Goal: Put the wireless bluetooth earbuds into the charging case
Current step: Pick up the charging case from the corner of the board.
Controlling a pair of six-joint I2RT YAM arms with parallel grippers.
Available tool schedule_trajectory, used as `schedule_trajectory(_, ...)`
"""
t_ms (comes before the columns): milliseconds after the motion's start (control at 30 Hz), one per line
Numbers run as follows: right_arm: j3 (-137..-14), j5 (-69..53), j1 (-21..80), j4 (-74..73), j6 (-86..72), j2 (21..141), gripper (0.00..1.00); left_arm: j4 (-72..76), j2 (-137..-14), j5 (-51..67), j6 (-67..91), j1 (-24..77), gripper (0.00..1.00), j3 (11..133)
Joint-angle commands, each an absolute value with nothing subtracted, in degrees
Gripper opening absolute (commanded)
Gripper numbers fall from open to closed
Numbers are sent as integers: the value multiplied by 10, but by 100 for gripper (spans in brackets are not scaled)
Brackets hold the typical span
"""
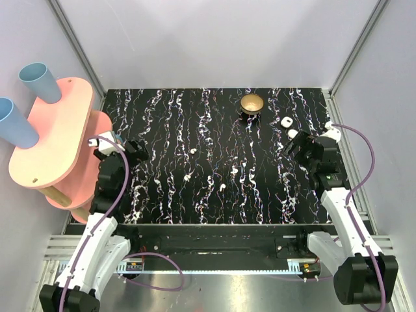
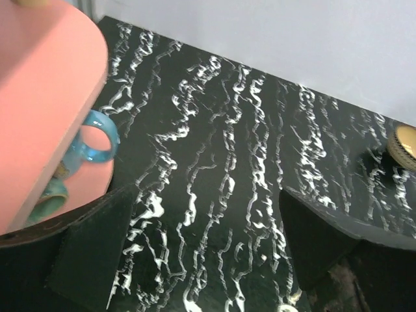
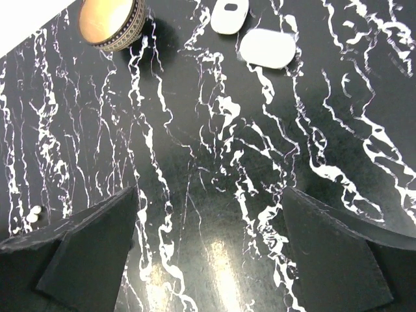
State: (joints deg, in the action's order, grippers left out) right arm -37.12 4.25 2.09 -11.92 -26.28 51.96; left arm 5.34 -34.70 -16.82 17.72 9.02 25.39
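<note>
The white charging case [image 1: 284, 121] lies at the back right of the black marbled table [image 1: 273, 111], with a second white piece beside it. In the right wrist view the case [image 3: 268, 48] is a plain oval and the other piece [image 3: 229, 16] has a dark opening. Several tiny white earbuds lie mid-table, among them one [image 1: 193, 151], one [image 1: 234, 171] and one [image 1: 222, 184]; one shows small in the right wrist view [image 3: 34, 211]. My right gripper [image 1: 298, 144] [image 3: 208, 260] is open and empty, just short of the case. My left gripper [image 1: 133, 153] [image 2: 208, 260] is open and empty at the left edge.
A gold round dish [image 1: 252, 104] [image 3: 110, 23] with a patterned side stands at the back, left of the case. A pink two-tier shelf [image 1: 55, 140] with blue cups [image 1: 39, 81] stands off the table's left edge; a blue mug [image 2: 97, 136] sits on its lower tier.
</note>
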Motion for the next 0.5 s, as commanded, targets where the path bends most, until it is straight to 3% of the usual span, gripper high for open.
schedule_trajectory(0, -419, 96, 22, -118, -215, 526, 100, -19, -352, -110, 223, 91, 99, 340)
schedule_trajectory(100, -441, 164, 21, -122, -184, 542, 100, -56, -369, -14, 193, 91, 99, 407)
schedule_trajectory(200, -432, 153, 21, -56, -85, 557, 100, -112, -383, 94, 118, 91, 99, 472)
schedule_trajectory(267, -419, 148, 21, -7, -60, 566, 100, -156, -385, 75, 115, 91, 99, 499)
schedule_trajectory(367, -403, 134, 19, 46, -40, 595, 100, -226, -375, -45, 151, 91, 99, 512)
schedule_trajectory(467, -438, 130, 9, 26, -42, 664, 100, -248, -351, -45, 135, 91, 99, 485)
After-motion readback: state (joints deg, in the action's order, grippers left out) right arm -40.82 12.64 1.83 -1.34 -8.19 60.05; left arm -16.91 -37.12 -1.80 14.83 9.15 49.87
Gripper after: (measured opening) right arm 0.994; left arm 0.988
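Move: The charging case, taken to be the plain rounded white piece, lies about 10 cm ahead of the right hand, some 3 cm to its right and 16 cm below. The white square with a dark spot sits about 5 cm beyond that case and 2 cm to its left. The brass bowl is roughly 20 cm ahead of the right hand and 11 cm left. From the left hand the case is about 58 cm to the right and 12 cm ahead, 22 cm lower. Forward and to its right by about 4 cm each way, rising 2 to 3 cm, the right hand closes on the white case in plan while staying high above the board. It rolls its left side down some 20 degrees, fingers wide open. The left hand, also open and empty, climbs about 10 cm beside the pink shelf, shifting right and slightly back while turning clockwise. ##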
